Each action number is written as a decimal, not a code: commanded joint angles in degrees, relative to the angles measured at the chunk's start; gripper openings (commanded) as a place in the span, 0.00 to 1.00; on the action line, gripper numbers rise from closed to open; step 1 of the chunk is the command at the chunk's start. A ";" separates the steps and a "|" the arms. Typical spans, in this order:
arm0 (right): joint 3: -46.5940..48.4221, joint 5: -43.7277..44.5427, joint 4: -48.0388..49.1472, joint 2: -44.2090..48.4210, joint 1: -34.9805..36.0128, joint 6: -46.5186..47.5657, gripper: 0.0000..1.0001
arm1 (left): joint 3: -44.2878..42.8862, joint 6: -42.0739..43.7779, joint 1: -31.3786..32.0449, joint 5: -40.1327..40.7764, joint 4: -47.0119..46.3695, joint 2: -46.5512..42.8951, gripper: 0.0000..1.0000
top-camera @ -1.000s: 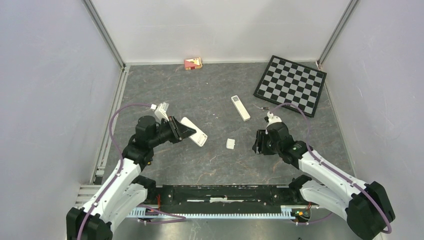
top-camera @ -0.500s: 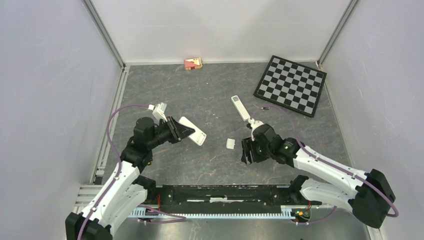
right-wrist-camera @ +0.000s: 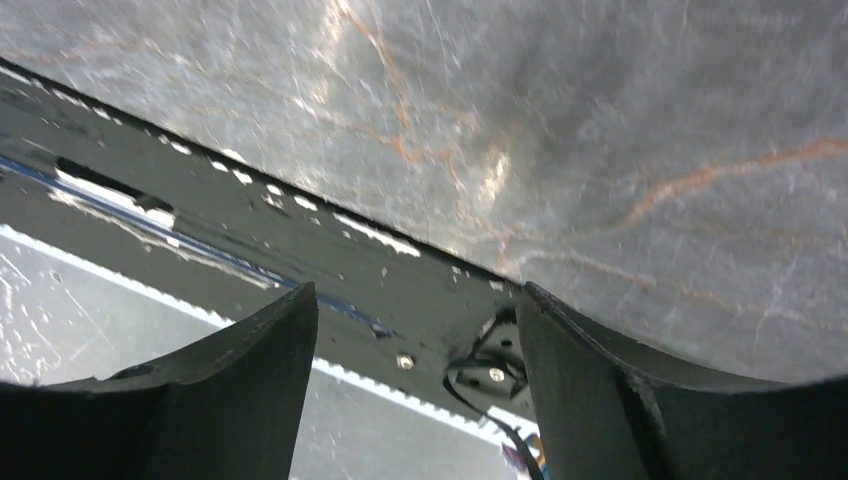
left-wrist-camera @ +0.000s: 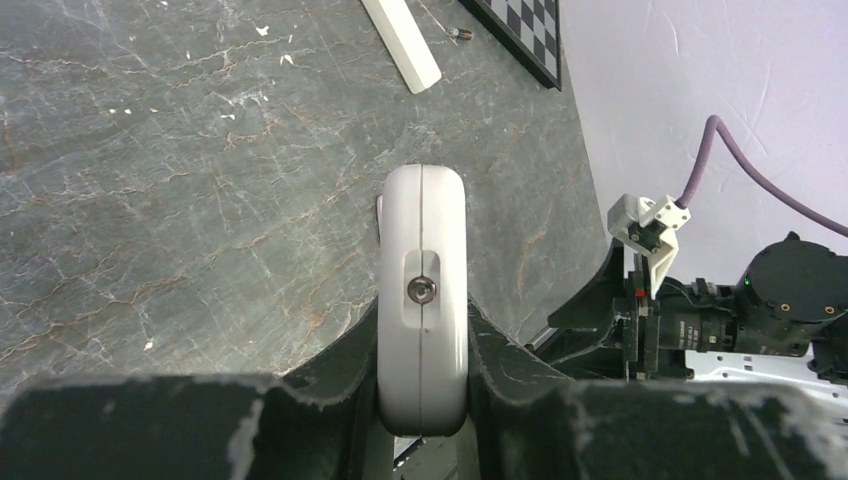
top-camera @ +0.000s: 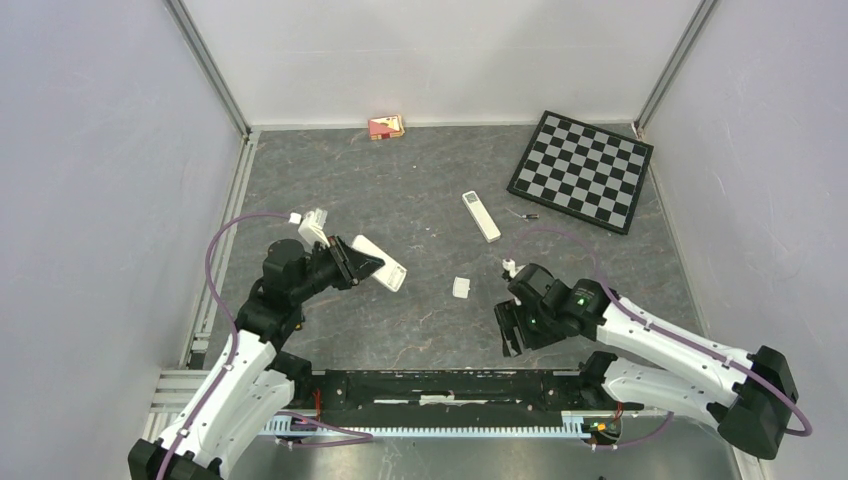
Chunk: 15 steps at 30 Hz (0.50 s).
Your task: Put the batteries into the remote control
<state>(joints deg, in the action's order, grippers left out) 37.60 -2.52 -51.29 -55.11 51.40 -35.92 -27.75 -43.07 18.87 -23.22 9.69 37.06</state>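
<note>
My left gripper (top-camera: pixel 352 262) is shut on a white remote control (top-camera: pixel 380 262), lifted and tilted above the left part of the table. In the left wrist view the remote control (left-wrist-camera: pixel 422 290) stands end-on between the fingers (left-wrist-camera: pixel 505 365). A slim dark battery (top-camera: pixel 527 214) lies near the chessboard's lower corner, and the battery (left-wrist-camera: pixel 459 33) shows again at the top of the left wrist view. My right gripper (top-camera: pixel 510 330) is open and empty, low over the near table edge. In the right wrist view the right gripper (right-wrist-camera: pixel 415 400) frames only the black rail.
A second slim white remote (top-camera: pixel 481 215) lies mid-table, with a small white cover piece (top-camera: pixel 461 287) nearer the arms. A chessboard (top-camera: pixel 583 168) sits back right, and a red box (top-camera: pixel 386 126) by the back wall. The black base rail (top-camera: pixel 450 385) runs along the near edge.
My right arm has swung back from beside the small white cover piece toward the near edge, its jaws spreading wider. The left arm has drawn slightly back and left with the remote control.
</note>
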 commanded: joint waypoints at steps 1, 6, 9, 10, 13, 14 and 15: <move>2.60 -1.99 -12.00 1.69 0.36 -1.74 0.76 | -0.40 2.50 0.18 0.63 -0.72 -0.99 0.05; 3.95 -1.41 -19.32 1.16 0.34 -0.62 0.76 | 0.21 2.42 0.15 0.90 -1.17 -0.63 0.05; 4.89 0.48 -19.24 0.86 0.37 -0.02 0.75 | -0.02 2.44 0.12 0.92 -1.26 -0.27 0.05; 5.22 1.40 -18.69 0.65 0.36 0.08 0.75 | -0.02 2.38 0.15 0.86 -1.41 -0.12 0.05; 6.01 5.16 -15.82 0.62 0.33 -0.10 0.75 | -0.08 2.04 0.20 -0.69 -1.97 0.68 0.05; 6.30 6.38 -14.80 0.79 0.33 -0.41 0.75 | 0.08 1.49 0.20 -1.53 -2.51 1.14 0.05; 6.34 7.66 -13.80 1.18 0.38 -1.02 0.75 | 0.51 0.79 0.17 -2.65 -3.41 1.69 0.06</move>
<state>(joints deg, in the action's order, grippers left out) 40.97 -0.75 -67.75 -54.57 51.55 -35.99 -27.73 -42.68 18.87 -22.96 10.20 37.58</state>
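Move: My right hand is empty over the near part of the table. The loose battery by the chessboard lies about 30 cm ahead of it, 6 cm right and 7 cm below. On its way, the rail bracket sits some 12 cm back and 12 cm right, and the white cover about 12 cm ahead and 11 cm left. From my left hand, that battery is roughly 11 cm ahead, 36 cm right and 19 cm lower. I carry my open right hand about 5 cm to the right and some 4 cm back above the table's near edge, towards the rail bracket and away from the loose battery, then ease about 1 cm forward again. My wrist tilts some 10 degrees, swinging the fingertips to the right; the fingers stay open and empty. My left hand keeps the remote control pinched and nearly still. ##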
